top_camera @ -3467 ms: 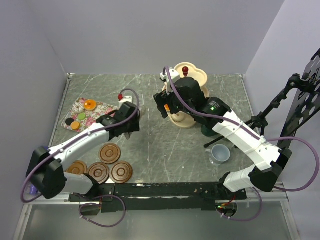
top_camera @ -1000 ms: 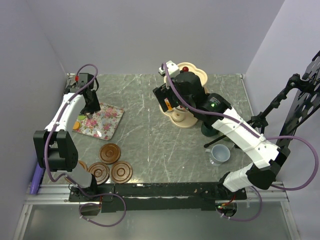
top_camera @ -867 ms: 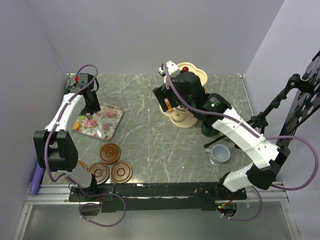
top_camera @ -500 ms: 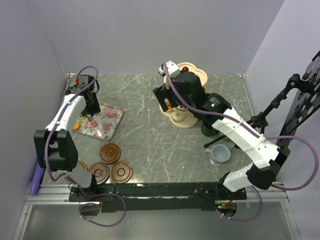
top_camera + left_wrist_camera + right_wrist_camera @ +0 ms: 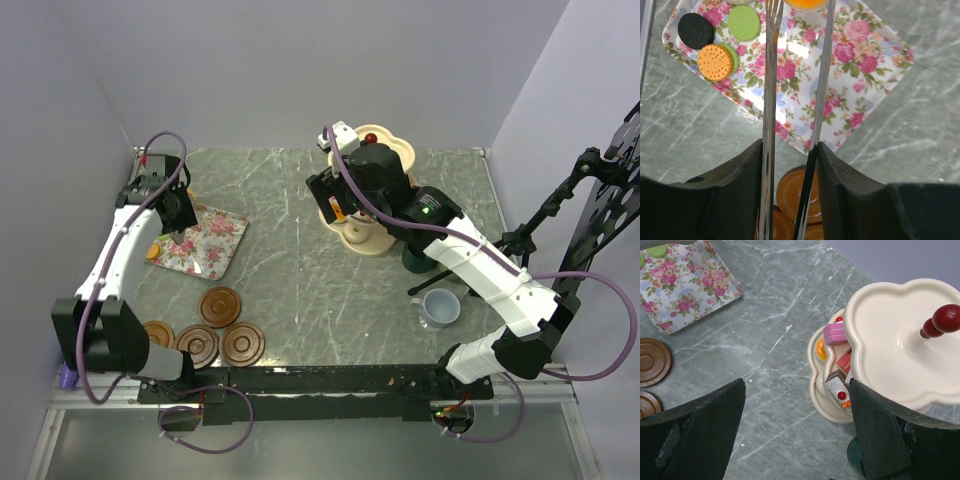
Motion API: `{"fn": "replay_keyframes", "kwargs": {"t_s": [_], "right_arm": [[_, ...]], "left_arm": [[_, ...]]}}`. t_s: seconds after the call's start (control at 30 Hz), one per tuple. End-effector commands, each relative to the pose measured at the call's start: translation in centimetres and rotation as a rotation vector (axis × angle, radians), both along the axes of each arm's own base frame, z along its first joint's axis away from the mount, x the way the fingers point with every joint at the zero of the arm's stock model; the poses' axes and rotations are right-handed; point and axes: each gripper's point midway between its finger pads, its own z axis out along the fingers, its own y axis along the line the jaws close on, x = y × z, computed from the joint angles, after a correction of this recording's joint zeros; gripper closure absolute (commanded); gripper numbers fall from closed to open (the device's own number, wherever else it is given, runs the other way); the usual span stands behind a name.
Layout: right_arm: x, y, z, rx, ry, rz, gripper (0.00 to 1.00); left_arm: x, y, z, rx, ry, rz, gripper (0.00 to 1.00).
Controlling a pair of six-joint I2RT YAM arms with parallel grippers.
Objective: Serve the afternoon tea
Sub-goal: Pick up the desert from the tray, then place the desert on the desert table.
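My left gripper (image 5: pixel 177 208) hangs over the floral tray (image 5: pixel 212 248) and is shut on the thin metal tongs (image 5: pixel 769 100). The tong arms reach out over an orange cake (image 5: pixel 805 3) at the tray's far edge. Black (image 5: pixel 695 30), green (image 5: pixel 744 22) and orange (image 5: pixel 715 62) round cakes lie on the tray's left corner. The cream stand (image 5: pixel 388 153) with the red knob (image 5: pixel 371 138) stands at the back. Small cakes (image 5: pixel 837 386) sit on its lower tier. My right gripper (image 5: pixel 797 385) hovers wide open beside the stand, holding nothing.
Several brown saucers (image 5: pixel 220 306) lie near the front left. A grey-blue mug (image 5: pixel 440 308) stands front right, and a dark green mug (image 5: pixel 414 262) is partly hidden under the right arm. A black stand (image 5: pixel 560 210) rises at the right edge.
The left gripper went from the table's middle to the back left over the tray. In the last second its elbow rose toward the front left. The right arm stayed put.
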Motion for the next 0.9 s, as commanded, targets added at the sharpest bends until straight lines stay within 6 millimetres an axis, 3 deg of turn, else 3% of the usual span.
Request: {"fn": "replay_keyframes", "kwargs": {"t_s": [0.0, 0.1, 0.23, 0.47, 0.6, 0.87], "right_arm": [[0.5, -0.2, 2.1, 0.042, -0.047, -0.019, 0.1], [0.7, -0.5, 2.2, 0.037, -0.055, -0.037, 0.1], [0.9, -0.8, 2.5, 0.038, -0.067, -0.057, 0.1], [0.8, -1.1, 3.3, 0.055, -0.08, -0.068, 0.1], [0.9, -1.1, 4.0, 0.066, -0.095, -0.07, 0.1], [0.8, -1.2, 4.2, 0.077, -0.103, -0.067, 0.1]], "left_arm": [[-0.9, -2.3, 2.8, -0.065, -0.132, -0.039, 0.59], [-1.5, -5.4, 3.3, -0.112, -0.176, -0.111, 0.59], [-2.1, -11.7, 3.4, -0.174, -0.214, -0.265, 0.59], [-3.4, -22.6, 1.7, -0.227, -0.173, -0.553, 0.59], [-3.9, -26.5, 0.7, -0.205, -0.134, -0.656, 0.59], [-5.3, -32.7, 2.1, -0.254, -0.184, -0.791, 0.6]]}}
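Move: About 44 cm to the right of the left hand and 7 cm ahead, the stand's bottom tier lies roughly 12 cm lower. The floral tray is underneath, its middle some 3 cm ahead, 3 cm right and 15 cm down; the biscuit group sits about 8 cm left, level with the hand. The nearest coaster is 13 cm back and 7 cm right. From the right hand the tier is roughly 10 cm ahead, 10 cm right and 25 cm below. Swinging right, the left hand keeps the orange dessert pinched between the ends of its fork-like tongs and carries it away from the tray towards the near left side of the tiered stand. It travels some 28 cm right and 6 cm back, rising slightly at first, then sinking about 5 cm before levelling off, while turning about 40 degrees clockwise; the fingers keep their hold on the tongs. ##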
